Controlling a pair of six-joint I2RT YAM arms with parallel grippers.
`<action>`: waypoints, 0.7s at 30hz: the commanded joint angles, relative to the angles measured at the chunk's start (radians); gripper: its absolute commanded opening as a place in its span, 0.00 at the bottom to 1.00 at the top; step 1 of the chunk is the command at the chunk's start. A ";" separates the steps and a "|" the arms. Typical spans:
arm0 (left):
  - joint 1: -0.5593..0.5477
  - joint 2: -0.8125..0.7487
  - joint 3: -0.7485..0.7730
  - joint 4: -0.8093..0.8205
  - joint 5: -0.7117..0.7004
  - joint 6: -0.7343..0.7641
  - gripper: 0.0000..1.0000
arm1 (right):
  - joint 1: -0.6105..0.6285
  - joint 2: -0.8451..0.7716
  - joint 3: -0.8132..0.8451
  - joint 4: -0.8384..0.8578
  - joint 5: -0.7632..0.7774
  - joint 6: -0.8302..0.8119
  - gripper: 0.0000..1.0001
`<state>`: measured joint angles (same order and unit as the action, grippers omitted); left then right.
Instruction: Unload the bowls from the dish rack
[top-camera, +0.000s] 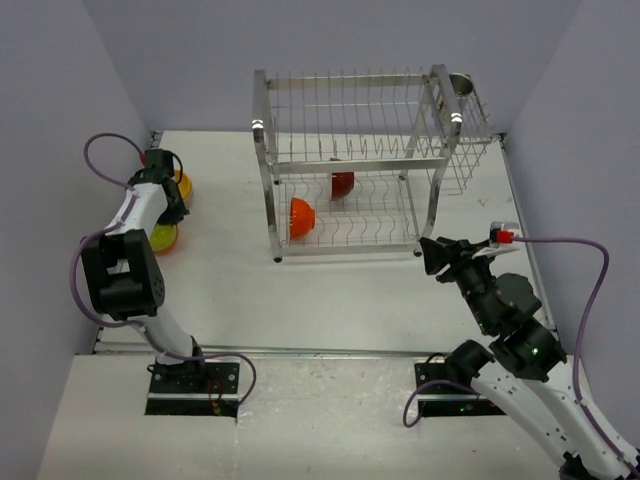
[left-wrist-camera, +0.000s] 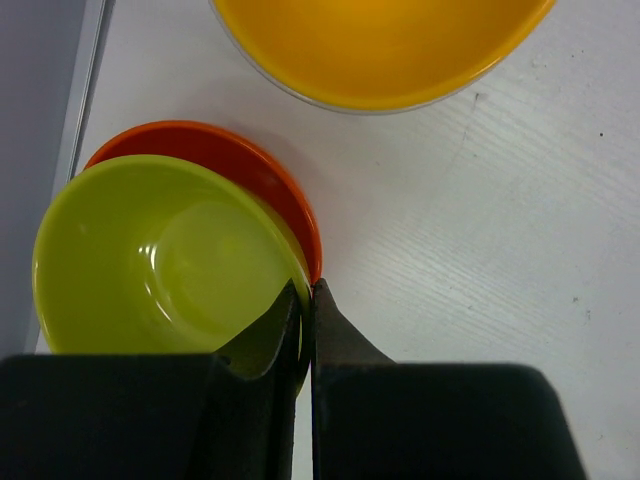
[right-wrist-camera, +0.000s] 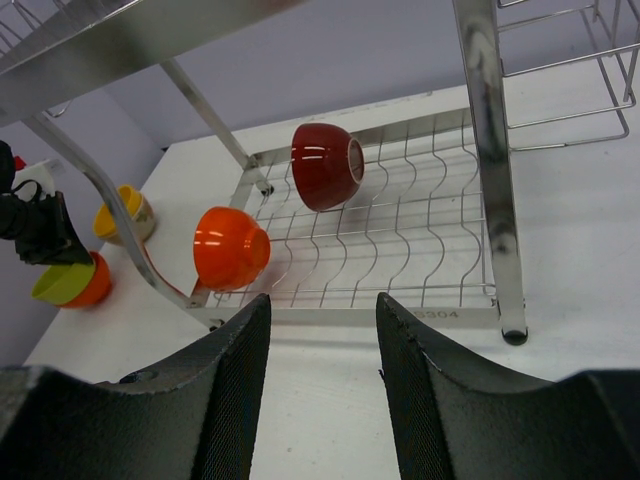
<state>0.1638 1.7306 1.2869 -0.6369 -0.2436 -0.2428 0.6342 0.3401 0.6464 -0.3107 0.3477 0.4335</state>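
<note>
The dish rack (top-camera: 352, 160) stands at the back of the table. On its lower tier an orange bowl (top-camera: 301, 218) and a dark red bowl (top-camera: 342, 184) lie on their sides. My left gripper (left-wrist-camera: 308, 290) is shut on the rim of a lime-green bowl (left-wrist-camera: 150, 260), which sits nested in an orange-red bowl (left-wrist-camera: 250, 165) at the far left. A yellow bowl (left-wrist-camera: 375, 45) rests just beyond them. My right gripper (right-wrist-camera: 322, 305) stands open over bare table in front of the rack (right-wrist-camera: 480, 150), with the orange bowl (right-wrist-camera: 230, 247) and the dark red bowl (right-wrist-camera: 325, 165) ahead of it.
A small metal cup (top-camera: 461, 84) sits in the rack's wire side basket (top-camera: 470, 150). Walls close in the table on the left, back and right. The left arm (top-camera: 125, 270) reaches along the left wall.
</note>
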 joint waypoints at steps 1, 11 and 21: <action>0.013 0.013 0.058 0.043 -0.029 0.004 0.00 | 0.004 0.010 0.004 0.033 -0.006 -0.006 0.48; 0.016 0.012 0.066 0.043 -0.045 -0.012 0.15 | 0.004 0.010 0.002 0.036 -0.013 -0.007 0.48; 0.016 -0.103 0.034 0.069 -0.019 -0.030 0.33 | 0.004 0.016 0.002 0.039 -0.018 -0.009 0.48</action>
<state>0.1699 1.7275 1.3075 -0.6189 -0.2661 -0.2516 0.6346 0.3401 0.6464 -0.3065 0.3473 0.4332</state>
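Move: The left hand still pinches the right-hand rim of the green bowl, whose middle is about 6 cm left, 2 cm back and 3 cm below. The orange bowl on the table that receives it lies about 5 cm left, 1 cm back and 5 cm below. The yellow bowl stands about 12 cm ahead, 3 cm left and 3 cm lower. From the right hand, that orange bowl is roughly 65 cm left, 16 cm ahead and 26 cm below. Forward and slightly left by about 1 cm, nearly level, the left hand eases the held green bowl over the orange one, then stops. The fingers, shut at first, open to about a third and let go of the rim, and the hand just starts to rise, about 1 cm, with the fingertips still astride the rim and the wrist hardly turning. ##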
